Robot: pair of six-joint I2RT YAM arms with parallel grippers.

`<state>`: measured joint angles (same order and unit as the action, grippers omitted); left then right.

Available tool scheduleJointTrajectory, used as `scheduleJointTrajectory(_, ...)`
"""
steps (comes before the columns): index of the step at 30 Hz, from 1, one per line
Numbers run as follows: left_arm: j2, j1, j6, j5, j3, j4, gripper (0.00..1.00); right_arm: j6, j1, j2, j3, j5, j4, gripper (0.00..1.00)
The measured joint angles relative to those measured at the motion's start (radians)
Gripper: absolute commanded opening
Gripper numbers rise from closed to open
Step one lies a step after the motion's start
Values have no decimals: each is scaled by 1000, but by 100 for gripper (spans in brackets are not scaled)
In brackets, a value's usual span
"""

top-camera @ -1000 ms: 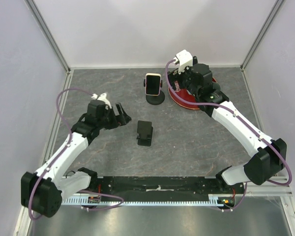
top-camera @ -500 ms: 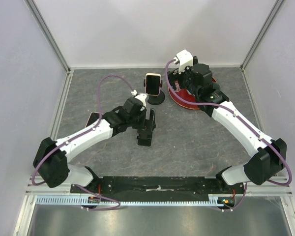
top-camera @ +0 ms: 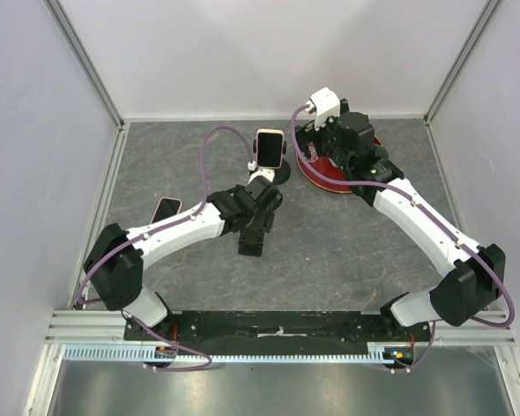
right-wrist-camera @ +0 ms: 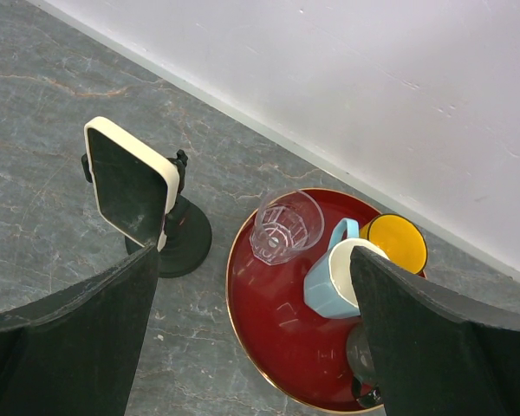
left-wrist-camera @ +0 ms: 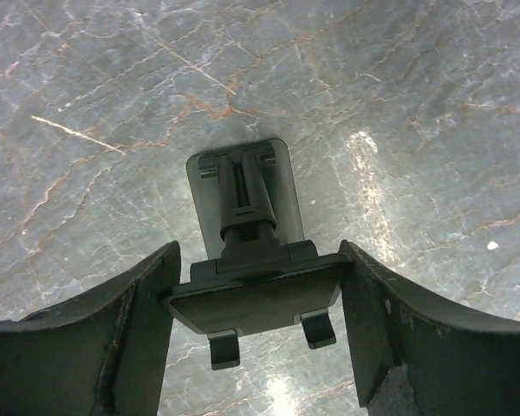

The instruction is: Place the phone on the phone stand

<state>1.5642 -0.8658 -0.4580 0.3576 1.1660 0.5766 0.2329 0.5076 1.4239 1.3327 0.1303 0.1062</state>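
Observation:
A phone with a pink rim [top-camera: 165,210] lies flat on the table at the left. A black phone stand [top-camera: 251,245] stands mid-table; in the left wrist view its tilted plate [left-wrist-camera: 256,299] has two small lips at the lower edge. My left gripper [top-camera: 258,227] [left-wrist-camera: 258,251] is shut on that plate, one finger touching each side edge. My right gripper [top-camera: 312,146] [right-wrist-camera: 253,256] is open and empty, hovering over the red tray. The pink-rimmed phone does not show in either wrist view.
A cream-cased phone [top-camera: 270,149] [right-wrist-camera: 130,186] sits on a round-based black stand [top-camera: 275,176] [right-wrist-camera: 184,238] at the back. A red tray [top-camera: 329,185] [right-wrist-camera: 286,347] holds a clear glass [right-wrist-camera: 286,225], a blue mug [right-wrist-camera: 338,282] and a yellow cup [right-wrist-camera: 397,243]. Walls enclose the table.
My left arm has swung right from the table's left side to the black stand and closed around its plate. The pink-rimmed phone now shows at left. The right arm has not moved.

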Motion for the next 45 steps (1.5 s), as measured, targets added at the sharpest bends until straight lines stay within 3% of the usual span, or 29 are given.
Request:
scheduleJointTrajectory(2, 0, 1, 3, 22, 0, 5, 10, 0, 0, 0, 0, 0, 0, 98)
scheduleJointTrajectory(4, -2, 9, 16, 35, 0, 5, 2, 0, 0, 0, 0, 2, 0, 98)
scheduleJointTrajectory(8, -13, 87, 60, 5, 5, -11, 2, 0, -1, 0, 0, 4, 0, 98)
scheduleJointTrajectory(13, -34, 301, 140, -95, 45, -64, 2, -22, -28, 0, 0, 3, 0, 98)
scheduleJointTrajectory(17, 14, 450, 194, -188, 174, -90, 2, -54, -88, 0, 0, 3, 0, 98)
scheduleJointTrajectory(21, 146, 527, 241, -268, 353, -113, 2, -72, -128, 0, -4, 3, 0, 98)
scheduleJointTrajectory(34, 502, 570, 290, -394, 733, -26, 2, -80, -137, 0, -22, -20, -10, 98)
scheduleJointTrajectory(42, 573, 570, 298, -389, 786, 51, 2, -80, -141, 0, -27, -29, -17, 98)
scheduleJointTrajectory(44, 576, 569, 297, -386, 786, 64, 9, -80, -142, 0, -27, -32, -18, 98)
scheduleJointTrajectory(45, 576, 569, 297, -384, 786, 66, 19, -80, -142, 0, -27, -33, -19, 98)
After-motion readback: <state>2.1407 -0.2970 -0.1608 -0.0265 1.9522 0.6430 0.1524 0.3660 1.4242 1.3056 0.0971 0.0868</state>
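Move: The left hand already grips the black stand; the bare table spot it is taken to lies about 25 cm ahead, 8 cm left and 11 cm below. The round stand carrying the phone is some 25 cm ahead and 5 cm right of the hand, its middle 4 cm below; the red tray lies 30 cm ahead, 27 cm right. From the right hand, that spot is roughly 8 cm ahead, 23 cm left, 31 cm below. Left hand lifts its black stand about 25 cm forward, lowering it beside the round stand; right shifts rightward. ##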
